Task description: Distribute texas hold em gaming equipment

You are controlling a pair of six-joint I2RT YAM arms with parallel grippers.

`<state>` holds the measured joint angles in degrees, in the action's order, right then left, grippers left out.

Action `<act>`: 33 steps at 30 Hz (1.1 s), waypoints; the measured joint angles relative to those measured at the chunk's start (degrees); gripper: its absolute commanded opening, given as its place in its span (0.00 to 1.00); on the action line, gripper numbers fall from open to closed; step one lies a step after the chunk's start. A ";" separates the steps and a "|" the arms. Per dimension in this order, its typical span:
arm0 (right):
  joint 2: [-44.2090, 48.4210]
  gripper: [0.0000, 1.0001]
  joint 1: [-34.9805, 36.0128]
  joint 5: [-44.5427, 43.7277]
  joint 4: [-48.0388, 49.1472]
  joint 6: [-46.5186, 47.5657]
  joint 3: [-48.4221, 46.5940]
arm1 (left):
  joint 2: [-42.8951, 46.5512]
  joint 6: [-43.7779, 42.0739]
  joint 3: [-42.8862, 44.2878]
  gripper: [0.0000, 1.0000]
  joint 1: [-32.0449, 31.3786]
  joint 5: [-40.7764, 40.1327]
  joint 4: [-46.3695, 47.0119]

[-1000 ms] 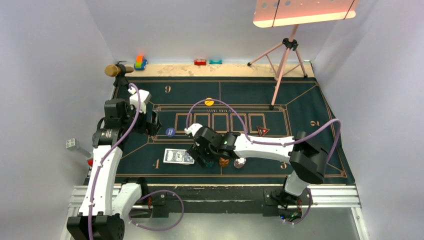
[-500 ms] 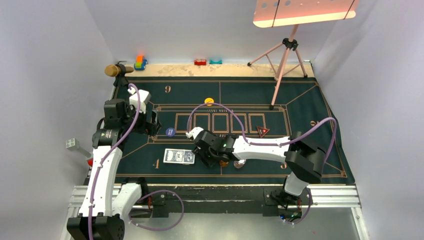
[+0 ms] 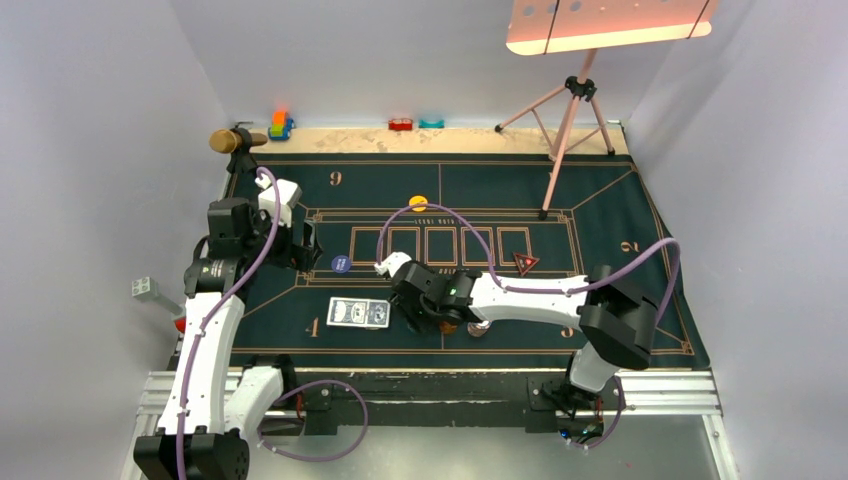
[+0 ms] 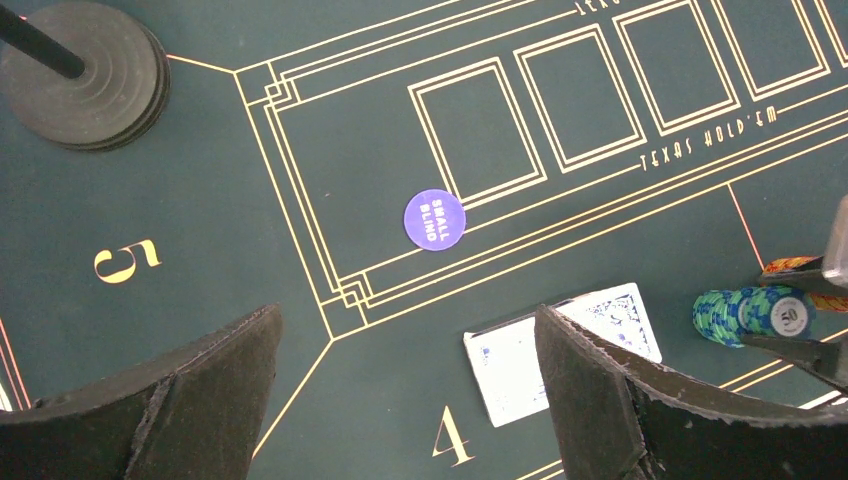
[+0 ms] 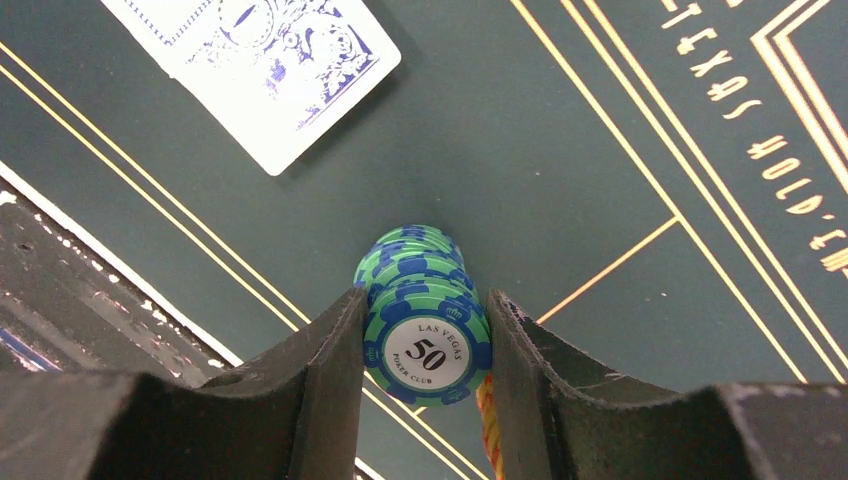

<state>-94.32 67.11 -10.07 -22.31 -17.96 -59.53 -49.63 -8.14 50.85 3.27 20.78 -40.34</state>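
My right gripper (image 5: 425, 302) is shut on a stack of teal chips (image 5: 424, 340) whose top chip reads 50; both fingers press its sides. The stack stands on the dark green mat (image 3: 600, 200) near the front line. The edge of an orange-brown chip stack (image 5: 487, 428) shows just behind the right finger. White-grey chips (image 3: 480, 327) sit beside it. Blue-backed cards (image 3: 357, 313) lie left of the gripper (image 3: 427, 316). My left gripper (image 4: 405, 325) hovers open above the mat, near the cards (image 4: 515, 375) and the navy disc (image 4: 434, 219). A yellow disc (image 3: 418, 203) and a red triangle (image 3: 525, 262) lie farther back.
A pink tripod (image 3: 565, 110) stands on the mat at the back right. A brown object on a black round base (image 4: 85, 75) stands at the back left corner. Small colourful toys (image 3: 280, 125) line the back edge. The table's metal front rail (image 3: 450, 390) runs in front of the chips.
The right gripper has come down around the teal chips and its fingers have drawn in from wide apart to pressing the stack. The left arm has not moved.
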 measured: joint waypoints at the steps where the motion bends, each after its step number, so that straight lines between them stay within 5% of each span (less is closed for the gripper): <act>1: 0.55 0.04 0.00 -0.55 -0.42 0.00 -0.04 | 0.00 0.00 0.00 1.00 0.00 0.00 0.00; 10: 0.24 0.00 0.00 -3.45 -1.86 0.92 -8.74 | 0.02 0.02 0.00 1.00 0.00 -0.04 0.00; 20: -20.13 0.00 -4.07 -1.77 0.85 2.40 -27.43 | 0.11 1.46 0.00 1.00 2.32 -4.09 0.61; 33: -35.54 0.01 -8.74 1.03 0.52 2.08 -44.76 | -0.17 2.10 0.00 1.00 3.23 -5.14 0.66</act>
<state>-129.86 58.37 -9.04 -21.78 -15.88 -104.29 -49.80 -6.04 50.85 6.50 15.64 -39.68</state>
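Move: The right hand, already gripping the top green chips on the green stack, is bound for the small blind button, about 15 cm ahead, 18 cm to its left and 4 cm lower. The rest of the green stack is directly below. The card pile lies some 14 cm left and 2 cm ahead, the orange stack about 7 cm right and 1 cm ahead. From the left hand, the button is roughly 7 cm ahead, 6 cm right and 17 cm down. Up first, then forward and left in a low arc: the right hand lifts the held green chips about 6 cm off their stack and sinks again to its starting height just right of the small blind button, some 15 cm farther forward and 14 cm farther left, keeping its grip. The left hand, open and empty, shifts about 3 cm left, turning slightly counter-clockwise. ##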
